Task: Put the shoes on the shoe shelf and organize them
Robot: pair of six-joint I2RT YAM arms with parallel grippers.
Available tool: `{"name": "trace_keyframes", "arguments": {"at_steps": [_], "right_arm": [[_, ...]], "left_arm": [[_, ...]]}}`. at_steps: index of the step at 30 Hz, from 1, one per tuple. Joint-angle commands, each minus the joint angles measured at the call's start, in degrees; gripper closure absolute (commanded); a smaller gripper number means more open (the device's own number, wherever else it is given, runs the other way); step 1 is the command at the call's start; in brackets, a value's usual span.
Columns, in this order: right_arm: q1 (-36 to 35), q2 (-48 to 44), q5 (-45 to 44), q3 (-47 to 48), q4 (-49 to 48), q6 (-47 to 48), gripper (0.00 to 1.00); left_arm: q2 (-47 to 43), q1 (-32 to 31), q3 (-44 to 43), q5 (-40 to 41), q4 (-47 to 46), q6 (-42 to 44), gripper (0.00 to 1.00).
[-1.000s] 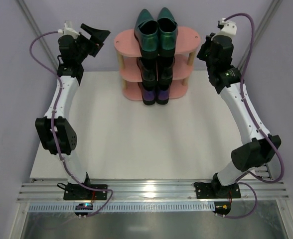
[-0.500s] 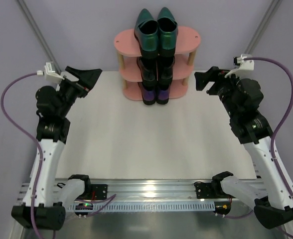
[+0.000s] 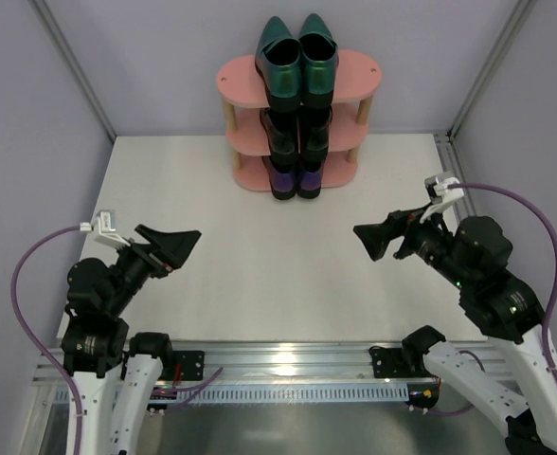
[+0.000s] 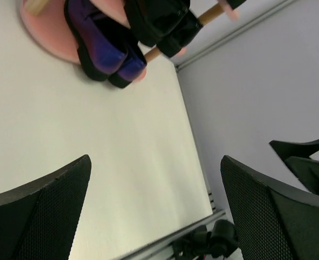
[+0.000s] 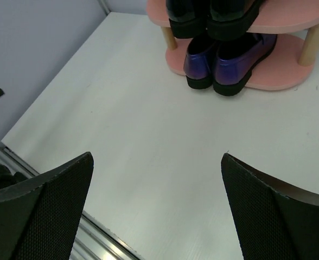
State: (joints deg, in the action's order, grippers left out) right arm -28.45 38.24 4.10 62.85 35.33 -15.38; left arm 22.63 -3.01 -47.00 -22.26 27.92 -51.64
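Note:
The pink shoe shelf [image 3: 358,78] stands at the back middle of the table. A teal-green pair [image 3: 296,57] sits on its top board, a black pair [image 3: 296,133] on the middle one, a purple pair [image 3: 295,180] on the bottom one. The purple pair [image 5: 226,58] and the shelf's bottom board [image 5: 279,76] also show in the right wrist view, and the purple pair [image 4: 102,46] in the left wrist view. My left gripper [image 3: 176,245] is open and empty at the near left. My right gripper [image 3: 371,240] is open and empty at the near right. Both are far from the shelf.
Grey walls close in the back and both sides. A metal rail [image 3: 288,362] with the arm bases runs along the near edge. The white table [image 3: 278,256] lies between the two grippers.
Both arms have drawn back from beside the shelf to the near corners and lowered. The right gripper has opened; the left has finished opening. The shoes have not moved.

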Motion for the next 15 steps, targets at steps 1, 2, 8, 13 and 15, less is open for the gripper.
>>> {"name": "trace_keyframes", "arguments": {"at_steps": [1, 2, 8, 13, 15], "right_arm": [[-0.38, -4.91, 6.09, 2.36, 3.68, -0.44, 0.00], [-0.29, -5.36, 6.53, 2.54, 4.21, -0.62, 0.00], [-0.38, -7.03, 8.73, 3.77, 7.56, -0.97, 0.00], [-0.29, -8.18, 9.79, 3.59, 7.30, -1.32, 0.00], [-0.38, -8.01, 10.22, 3.77, 6.95, -1.41, 0.00]], "left_arm": [[-3.11, -0.16, 1.56, -4.98, 9.16, 3.73, 0.00], [-4.43, -0.16, 2.00, -5.33, 10.99, 4.00, 0.00], [-5.14, -0.16, 2.88, -7.53, 12.95, 5.41, 0.00], [-5.67, -0.16, 3.76, -10.34, 9.52, 3.65, 0.00], [-5.41, -0.16, 3.67, -10.61, 8.73, 3.30, 0.00]]}}
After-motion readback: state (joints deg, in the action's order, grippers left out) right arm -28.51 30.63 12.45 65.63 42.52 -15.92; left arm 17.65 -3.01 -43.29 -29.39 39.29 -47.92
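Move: The green shoes already stand on the shelf top, about 39 cm ahead of the left hand, 23 cm to its right and some 5 cm higher. From the right hand, they are roughly 36 cm ahead, 12 cm left and about 4 cm up. Straight below them, the black shoes sit on the middle board about 17 cm lower, and the purple shoes on the bottom board about 33 cm lower. Leave the filled shelf alone and keep both empty grippers wide open. Sink the left gripper about 5 cm while drawing it back a little less, tipping the fingers down slightly and turning them slightly clockwise. Pull the right gripper back about 6 cm, rising a little, with a slight counter-clockwise turn; ease both almost to a stop over the bare near half of the table. ##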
